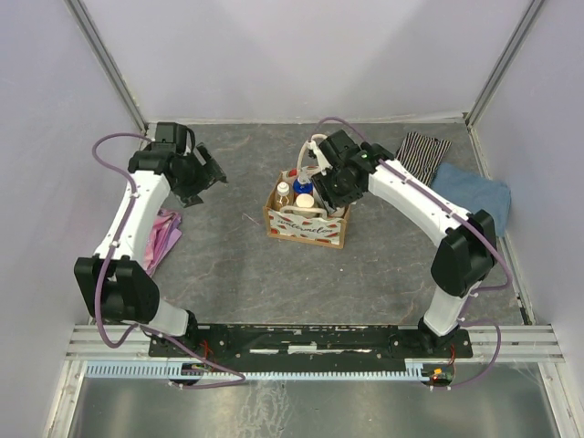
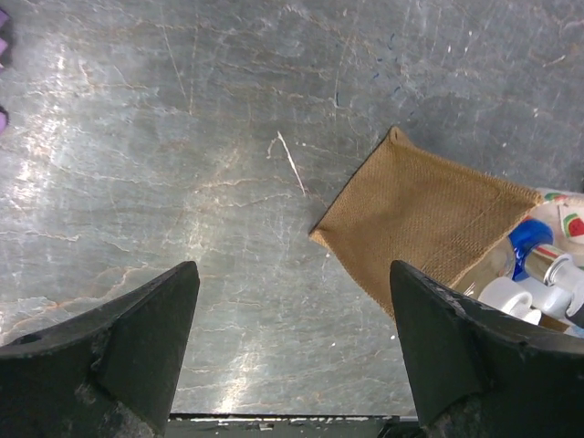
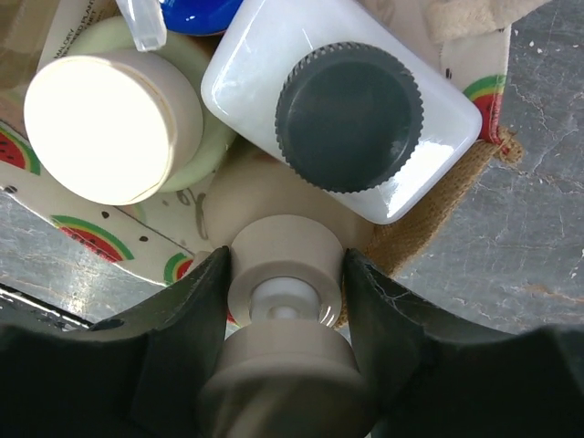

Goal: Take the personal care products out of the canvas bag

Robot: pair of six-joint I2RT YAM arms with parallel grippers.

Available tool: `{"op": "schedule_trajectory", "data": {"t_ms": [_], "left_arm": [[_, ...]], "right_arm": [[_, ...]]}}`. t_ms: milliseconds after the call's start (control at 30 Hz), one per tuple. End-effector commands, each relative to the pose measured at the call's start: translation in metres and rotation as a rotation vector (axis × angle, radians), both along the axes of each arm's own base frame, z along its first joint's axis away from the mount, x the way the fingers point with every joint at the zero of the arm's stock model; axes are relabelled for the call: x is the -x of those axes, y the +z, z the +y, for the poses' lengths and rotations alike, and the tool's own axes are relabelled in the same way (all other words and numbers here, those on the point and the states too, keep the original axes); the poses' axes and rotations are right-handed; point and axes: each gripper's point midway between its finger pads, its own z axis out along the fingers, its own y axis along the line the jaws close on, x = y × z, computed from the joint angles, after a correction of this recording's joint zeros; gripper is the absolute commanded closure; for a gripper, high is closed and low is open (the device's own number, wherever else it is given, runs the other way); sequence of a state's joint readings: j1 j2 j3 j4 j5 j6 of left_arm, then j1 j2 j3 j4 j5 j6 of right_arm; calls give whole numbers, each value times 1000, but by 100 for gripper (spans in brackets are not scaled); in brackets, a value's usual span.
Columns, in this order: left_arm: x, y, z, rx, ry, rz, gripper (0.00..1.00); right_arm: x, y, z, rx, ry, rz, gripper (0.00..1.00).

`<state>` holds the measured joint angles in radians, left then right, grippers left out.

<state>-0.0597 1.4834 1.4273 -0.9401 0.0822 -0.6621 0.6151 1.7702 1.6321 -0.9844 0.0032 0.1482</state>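
Note:
The canvas bag (image 1: 307, 225), cream with red watermelon prints, stands at the table's middle with several personal care bottles upright in it. My right gripper (image 1: 330, 186) is over the bag's right side, shut on the collar of the beige pump bottle (image 3: 285, 274), with one finger (image 3: 193, 306) on each side of it. Next to it in the bag are a white bottle with a dark grey cap (image 3: 351, 114), a cream-capped bottle (image 3: 100, 128) and a blue pump top (image 3: 196, 9). My left gripper (image 1: 206, 173) is open and empty, left of the bag. In the left wrist view, it (image 2: 292, 347) hangs over bare table beside the bag's brown side (image 2: 429, 228).
A pink folded cloth (image 1: 164, 235) lies under the left arm. A striped cloth (image 1: 424, 153) and a blue cloth (image 1: 474, 193) lie at the back right. A short white thread (image 1: 248, 218) lies left of the bag. Walls enclose the table on three sides.

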Motion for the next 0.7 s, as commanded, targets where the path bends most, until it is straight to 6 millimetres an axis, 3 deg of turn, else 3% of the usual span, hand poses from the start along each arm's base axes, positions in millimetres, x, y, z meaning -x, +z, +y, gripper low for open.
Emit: {"op": "schedule_trajectory", "data": {"t_ms": [0, 167, 367, 667], "left_arm": [[1, -1, -21, 39, -29, -9, 9], [8, -7, -39, 37, -67, 5, 9], [31, -14, -62, 38, -112, -7, 9], [45, -17, -77, 32, -163, -11, 10]], "right_arm": [[3, 21, -4, -5, -24, -31, 72], [-9, 68, -1, -51, -51, -126, 74], [-21, 129, -1, -102, -81, -245, 73], [-40, 204, -33, -82, -197, -448, 71]]}}
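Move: The right hand already grips the beige pump bottle by its neck, still down in the canvas bag, whose middle is roughly 6 cm left, 1 cm back and 9 cm below. Around it stand the white bottle, about 5 cm ahead and 3 cm left, and the round-capped jar, some 6 cm left and level, both centred about 8 cm below. For the empty left hand, the bag's middle is around 20 cm right, 4 cm back and 14 cm below, with the clear bottle about 15 cm right, 2 cm back and 11 cm below. Keeping its grip on the pump bottle's neck, the right hand holds still briefly, then lifts the bottle almost straight up by about 14 cm, away from the white bottle and the jar, its fingertips tilting some 10 degrees forward on the way. Meanwhile the left hand, fingers staying wide open and touching nothing, swings right, back and a little down towards the bag's left side, turning slightly clockwise. ##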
